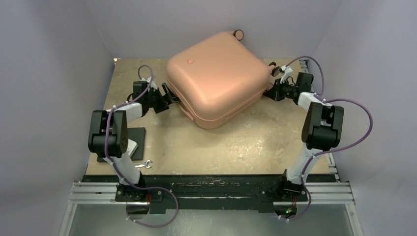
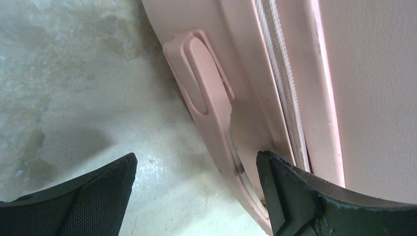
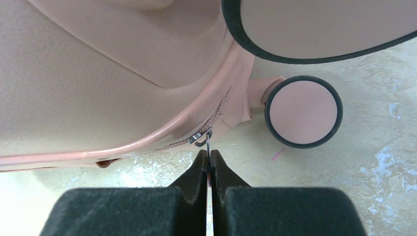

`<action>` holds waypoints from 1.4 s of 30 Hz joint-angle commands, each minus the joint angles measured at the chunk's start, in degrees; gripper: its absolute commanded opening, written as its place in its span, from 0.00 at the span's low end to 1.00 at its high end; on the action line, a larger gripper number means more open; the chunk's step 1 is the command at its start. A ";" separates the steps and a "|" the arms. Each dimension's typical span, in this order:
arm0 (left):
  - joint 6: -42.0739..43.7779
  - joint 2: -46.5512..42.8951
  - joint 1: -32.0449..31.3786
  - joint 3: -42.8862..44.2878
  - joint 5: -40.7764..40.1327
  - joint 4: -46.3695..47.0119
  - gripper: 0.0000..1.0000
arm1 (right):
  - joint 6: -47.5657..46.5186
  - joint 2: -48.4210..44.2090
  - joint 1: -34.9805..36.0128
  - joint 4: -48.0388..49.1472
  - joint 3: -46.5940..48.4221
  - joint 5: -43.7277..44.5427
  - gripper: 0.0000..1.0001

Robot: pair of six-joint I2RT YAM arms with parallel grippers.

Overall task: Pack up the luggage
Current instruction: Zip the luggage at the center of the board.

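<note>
The luggage [image 1: 216, 73], a large salmon-pink hard-shell suitcase, lies closed and flat on the table, a wheel [image 1: 239, 34] at its far corner. My left gripper [image 1: 169, 96] stands open at its left side. In the left wrist view the gripper [image 2: 196, 157] has one finger over bare table. The other finger [image 2: 295, 196] is against the shell, by the moulded side handle [image 2: 201, 73] and zipper band [image 2: 282, 73]. My right gripper [image 1: 270, 91] is at the right corner. In the right wrist view this gripper [image 3: 209, 155] is shut on the metal zipper pull [image 3: 207, 140], beside a wheel [image 3: 303, 111].
A flat black pad [image 1: 135, 140] lies at the near left, partly under the left arm. A small wrench [image 1: 144, 164] rests by the table's front edge. Grey walls close in on both sides and at the back. The tan tabletop [image 1: 246, 147] stretches in front of the suitcase.
</note>
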 commanded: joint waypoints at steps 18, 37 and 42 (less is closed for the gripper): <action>0.19 6.13 -5.31 8.30 -5.62 -0.31 0.56 | -0.45 0.69 -1.60 0.83 -0.90 4.41 0.00; 26.19 5.63 2.33 15.25 3.53 -26.06 0.00 | 3.92 -6.37 -5.17 13.11 -9.90 8.91 0.00; 35.51 8.99 5.24 14.98 7.14 -30.10 0.00 | 5.38 -2.68 -5.29 12.00 -7.23 6.49 0.00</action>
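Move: The luggage's side handle lies nearly between the left hand's open fingers: its middle is about 3 cm to the right, 1 cm ahead and 1 cm lower. The luggage's middle is roughly 19 cm to the right of that hand, 6 cm ahead and 2 cm higher. The right hand already holds the zipper pull between its shut fingertips; from there the upper caster wheel stands some 7 cm ahead, 2 cm to the right and 5 cm higher. The left fingers close on the side handle's strap and pinch it: the hand first edges about 1 cm forward and down, then goes 2 cm right and slightly up as they shut. Gripping, it draws about 2 cm back to the left and a little towards the base, turning some 15 degrees clockwise. The right hand keeps its pinch on the zipper pull, holds still, then late on eases about 1 cm right and back. ##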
